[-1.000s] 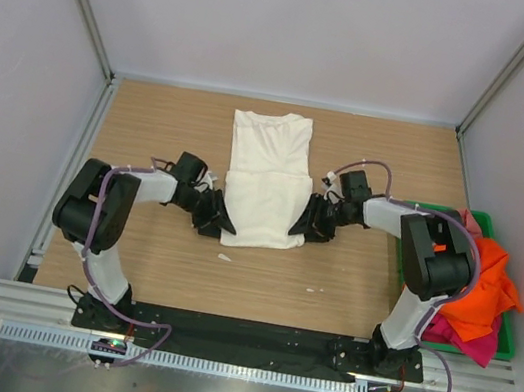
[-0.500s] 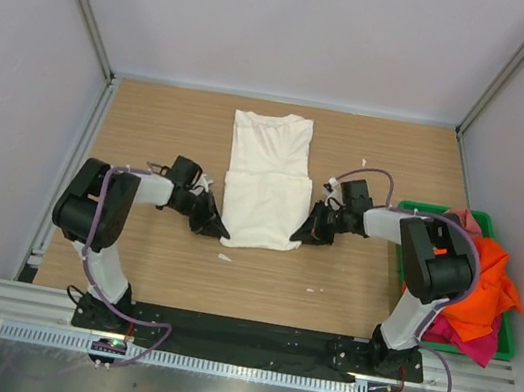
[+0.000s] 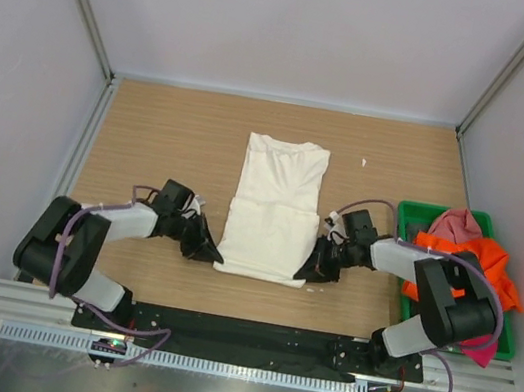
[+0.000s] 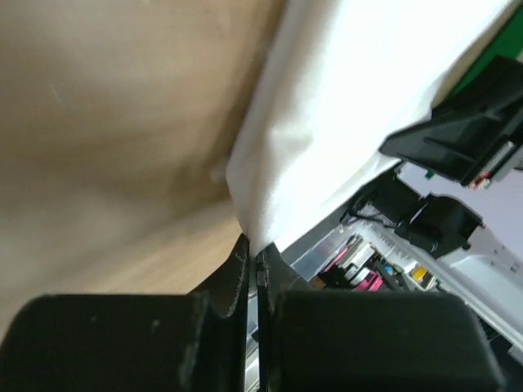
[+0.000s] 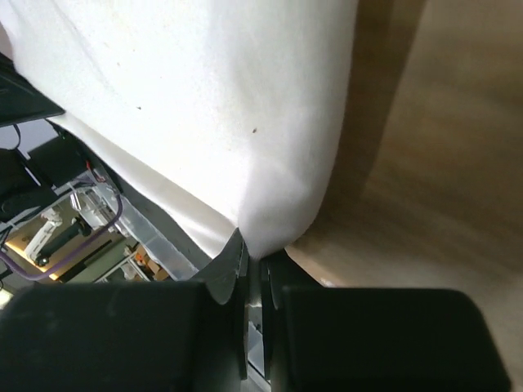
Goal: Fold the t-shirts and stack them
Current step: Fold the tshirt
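The cream-white t-shirt (image 3: 275, 209) lies folded into a long strip on the wooden table, its near end doubled over. My left gripper (image 3: 209, 250) is shut on the shirt's near left corner (image 4: 270, 196). My right gripper (image 3: 315, 269) is shut on the near right corner (image 5: 278, 204). Both corners are pinched between the closed jaws in the wrist views. Orange (image 3: 471, 279), pink (image 3: 455, 226) and magenta (image 3: 479, 346) t-shirts are heaped at the right.
The green plastic bin (image 3: 409, 214) holding the coloured shirts stands at the table's right edge. Grey walls enclose the table on three sides. A black base rail (image 3: 238, 332) runs along the near edge. A small white scrap (image 3: 364, 161) lies on the wood.
Both grippers have pulled the cream shirt toward the near edge and slightly right. The arms have drawn back with it, still gripping the corners.
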You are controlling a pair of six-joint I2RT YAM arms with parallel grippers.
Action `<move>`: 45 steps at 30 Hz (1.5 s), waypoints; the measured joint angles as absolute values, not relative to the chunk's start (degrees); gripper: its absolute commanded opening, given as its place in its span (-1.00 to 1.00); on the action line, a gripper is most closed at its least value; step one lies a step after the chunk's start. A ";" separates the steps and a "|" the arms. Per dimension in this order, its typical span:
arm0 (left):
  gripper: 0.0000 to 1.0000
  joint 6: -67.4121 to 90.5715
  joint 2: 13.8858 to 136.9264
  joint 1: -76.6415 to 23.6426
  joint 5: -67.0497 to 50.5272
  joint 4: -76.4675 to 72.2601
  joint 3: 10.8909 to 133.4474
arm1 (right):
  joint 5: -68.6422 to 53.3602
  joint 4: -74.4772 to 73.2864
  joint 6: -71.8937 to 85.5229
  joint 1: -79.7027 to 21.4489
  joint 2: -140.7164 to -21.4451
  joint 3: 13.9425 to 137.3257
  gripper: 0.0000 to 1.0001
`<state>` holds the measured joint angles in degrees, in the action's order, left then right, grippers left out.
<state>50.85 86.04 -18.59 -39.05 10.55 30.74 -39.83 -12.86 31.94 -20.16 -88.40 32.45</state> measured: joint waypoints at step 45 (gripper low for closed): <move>0.19 52.66 130.41 -6.07 -35.42 22.22 105.41 | -50.04 -29.56 40.60 -6.42 -138.26 112.31 0.51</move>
<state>52.66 130.41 -6.07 -35.42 22.22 105.41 -50.04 -29.56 40.60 -6.42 -138.26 112.31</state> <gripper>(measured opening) 0.592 0.749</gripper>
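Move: Both hands hold the white t-shirt's near hem by its corners, just above the table. The far left corner lies about 34 cm ahead of the left hand and 3 cm right, some 3 cm lower; the crosswise crease's middle is 17 cm ahead and 12 cm right. From the right hand, the far right corner is about 34 cm ahead and 2 cm right, the crease's middle 17 cm ahead and 9 cm left, and a white scrap 33 cm ahead and 11 cm right. Both hands draw the held hem back about 7 cm, sweep it up and 40 cm forward, then lower and open. ##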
